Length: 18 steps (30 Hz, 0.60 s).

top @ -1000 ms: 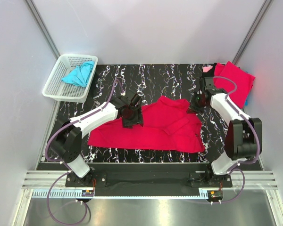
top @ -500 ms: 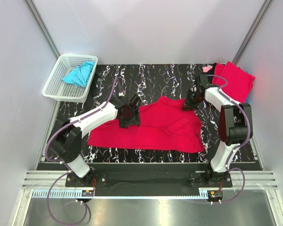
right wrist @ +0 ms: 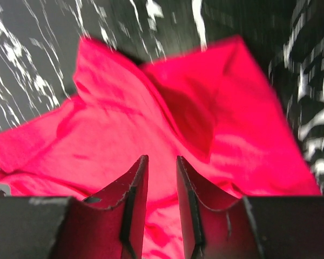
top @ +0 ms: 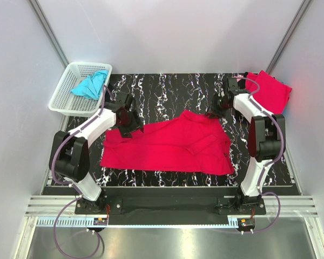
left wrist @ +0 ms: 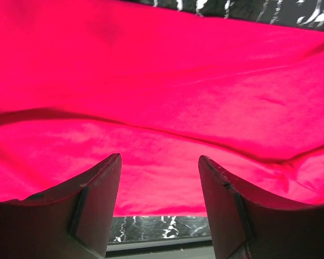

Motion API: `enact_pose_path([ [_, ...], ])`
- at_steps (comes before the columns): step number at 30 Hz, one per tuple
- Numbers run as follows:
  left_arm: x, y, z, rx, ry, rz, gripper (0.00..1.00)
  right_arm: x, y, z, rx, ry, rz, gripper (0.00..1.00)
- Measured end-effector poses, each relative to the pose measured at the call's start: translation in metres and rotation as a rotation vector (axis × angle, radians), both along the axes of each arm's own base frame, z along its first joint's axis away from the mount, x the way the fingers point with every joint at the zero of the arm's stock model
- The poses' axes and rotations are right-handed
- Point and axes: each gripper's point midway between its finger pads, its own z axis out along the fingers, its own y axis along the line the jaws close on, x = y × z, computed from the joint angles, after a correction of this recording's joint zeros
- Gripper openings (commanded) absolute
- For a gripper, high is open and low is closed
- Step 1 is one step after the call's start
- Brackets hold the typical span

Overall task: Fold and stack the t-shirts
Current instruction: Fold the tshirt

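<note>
A crimson t-shirt (top: 167, 145) lies spread on the black marbled table, one sleeve folded over its right half. My left gripper (top: 127, 121) hovers at the shirt's far left corner, open, with mostly red cloth (left wrist: 162, 81) beyond its fingertips (left wrist: 110, 167). My right gripper (top: 215, 110) sits over the shirt's far right corner, its jaws a narrow gap apart above rumpled cloth (right wrist: 167, 108), gripping nothing. A folded red t-shirt (top: 271, 90) lies at the back right. A turquoise t-shirt (top: 90, 85) is bunched in the basket.
The white lattice basket (top: 65, 102) stands at the back left, on the table's corner. Grey walls with metal posts close in on the left, back and right. The table's near edge (left wrist: 162, 245) shows in the left wrist view.
My left gripper moved left from the shirt's middle to its far left corner. My right gripper moved toward the far right corner and its jaws parted from shut, leaving that corner lying as before.
</note>
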Motion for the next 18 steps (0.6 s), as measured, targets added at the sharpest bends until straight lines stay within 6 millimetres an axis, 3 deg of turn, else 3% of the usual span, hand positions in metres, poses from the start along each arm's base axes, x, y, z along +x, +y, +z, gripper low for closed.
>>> enact_pose_path([
  [5, 0.004, -0.006, -0.005, -0.078, 0.021, -0.019, 0.64, 0.031, 0.0, -0.006, -0.012, -0.021, -0.013, 0.34],
  [10, 0.003, -0.015, -0.005, -0.134, 0.026, -0.049, 0.64, 0.027, -0.001, -0.015, -0.015, 0.012, -0.022, 0.34],
  [12, -0.001, -0.02, -0.006, -0.149, 0.033, -0.067, 0.64, 0.018, -0.001, -0.015, -0.013, 0.019, -0.025, 0.34],
  [15, -0.008, -0.033, -0.007, -0.151, 0.031, -0.118, 0.64, -0.015, -0.002, -0.017, -0.008, 0.053, -0.03, 0.34],
  [18, -0.024, -0.063, -0.005, -0.158, 0.027, -0.218, 0.63, -0.052, -0.005, -0.021, -0.008, 0.093, -0.037, 0.33],
])
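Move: The open left hand is over the left part of the red t-shirt, whose middle lies about 15 cm to its right, 5 cm back and some 5 below; the laundry basket is about 20 cm left and 17 ahead. For the right hand, the shirt's diagonal fold lies roughly 12 cm back, 3 left and 5 below, with the collar bump level with it and 8 cm left. The folded pile is about 21 cm right and 7 farther out. Towards the shirt's middle the left hand sweeps right about 6 cm, ending with a short pull back and turning some 15 degrees, mainly clockwise. The right hand first carries on forward about 3 cm, then reverses and comes back roughly 8 cm while sinking about 2, towards the diagonal fold. Both grippers keep their openings; no contact with the cloth can be seen. ##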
